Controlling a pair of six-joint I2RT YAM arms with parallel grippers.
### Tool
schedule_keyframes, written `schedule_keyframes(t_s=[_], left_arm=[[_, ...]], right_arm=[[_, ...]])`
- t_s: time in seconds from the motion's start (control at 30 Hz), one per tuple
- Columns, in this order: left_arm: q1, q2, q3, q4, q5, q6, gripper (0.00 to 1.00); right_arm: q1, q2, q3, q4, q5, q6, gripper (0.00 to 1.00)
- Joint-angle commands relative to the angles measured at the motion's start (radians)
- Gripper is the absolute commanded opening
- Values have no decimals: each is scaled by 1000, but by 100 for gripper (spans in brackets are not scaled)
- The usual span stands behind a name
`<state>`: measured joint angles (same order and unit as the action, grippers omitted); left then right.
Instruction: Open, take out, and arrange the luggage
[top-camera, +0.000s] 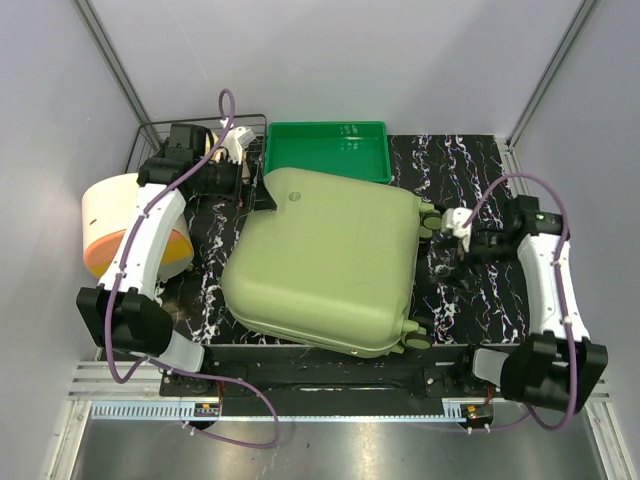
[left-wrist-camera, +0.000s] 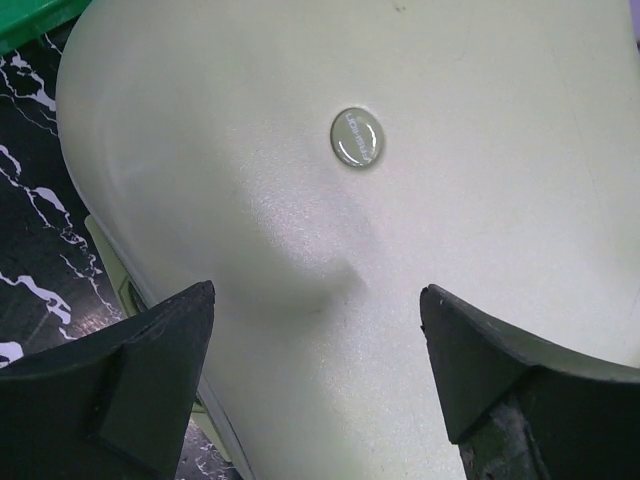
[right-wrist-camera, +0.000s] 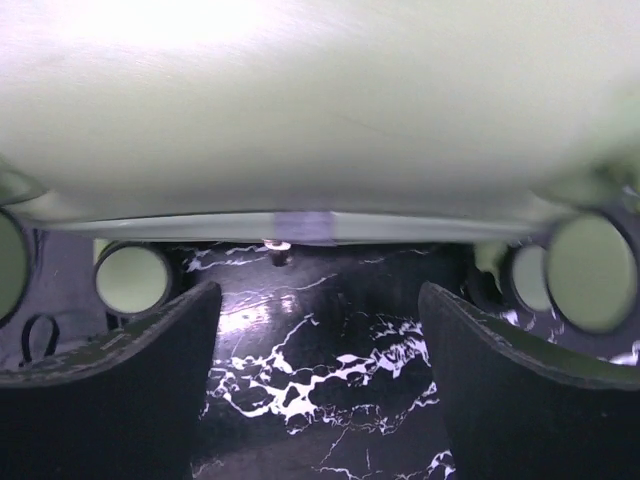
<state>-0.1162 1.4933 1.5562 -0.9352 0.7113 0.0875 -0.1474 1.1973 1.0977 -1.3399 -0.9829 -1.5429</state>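
The luggage (top-camera: 325, 260) is a large pale olive-green hard-shell suitcase lying flat and shut in the middle of the table, its wheels (top-camera: 428, 218) toward the right. My left gripper (top-camera: 262, 196) hovers at its far left corner, open. In the left wrist view the shell (left-wrist-camera: 400, 250) with a round badge (left-wrist-camera: 357, 137) fills the frame, and the left gripper (left-wrist-camera: 315, 335) holds nothing. My right gripper (top-camera: 452, 228) sits just right of the wheeled end, open. The right wrist view shows the zip rim (right-wrist-camera: 300, 225), four wheels (right-wrist-camera: 133, 278) (right-wrist-camera: 590, 270) and bare table between the right gripper (right-wrist-camera: 318, 345) jaws.
A bright green shallow tray (top-camera: 328, 150) touches the suitcase's far edge. A wire basket (top-camera: 150, 140) stands at the back left, and a white and orange round container (top-camera: 110, 225) lies at the left. The black marbled table (top-camera: 470, 170) shows on the right side.
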Motion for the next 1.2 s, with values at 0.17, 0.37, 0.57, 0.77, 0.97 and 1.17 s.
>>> schedule_keyframes(t_s=[0.17, 0.37, 0.57, 0.77, 0.97, 1.17], left_arm=[[1, -7, 24, 4, 82, 169, 88], [-2, 1, 24, 4, 68, 179, 88], [-3, -10, -14, 55, 39, 132, 88], [-16, -28, -38, 61, 2, 129, 88], [-17, -24, -42, 61, -6, 135, 87], [-19, -4, -33, 61, -15, 138, 87]], right_arm=[[-251, 251, -69, -292, -273, -602, 76], [-236, 243, -189, -294, -278, -716, 83], [-147, 219, -266, -288, -283, -781, 87], [-112, 306, -297, -282, -318, -799, 82], [-92, 360, -320, -281, -368, -829, 74], [-72, 386, -300, -281, -372, -818, 67]])
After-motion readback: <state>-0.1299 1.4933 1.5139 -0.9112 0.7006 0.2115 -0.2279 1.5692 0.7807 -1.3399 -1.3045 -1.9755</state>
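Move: On the luggage's right-hand side, the zipper pull beside the purple strap tab lies about 6 cm left of the right hand, 2 cm back and 9 cm below. The far wheels stand 9 cm ahead and 3 cm left of this hand, the near wheels 14 cm back and 4 cm left, both some 11 cm lower. From the left hand, the pull is roughly 31 cm right, 14 cm back and 15 cm down. Swinging first about 6 cm forward and right, the right hand then comes back and left, sinking all the while to end some 9 cm lower, its spread fingertips close around the zipper pull. The wrist tilts the fingers up about 25 degrees, nearly level, and they narrow partway without shutting. The left hand stays open at the luggage's far left corner, easing down 2 cm late on. ##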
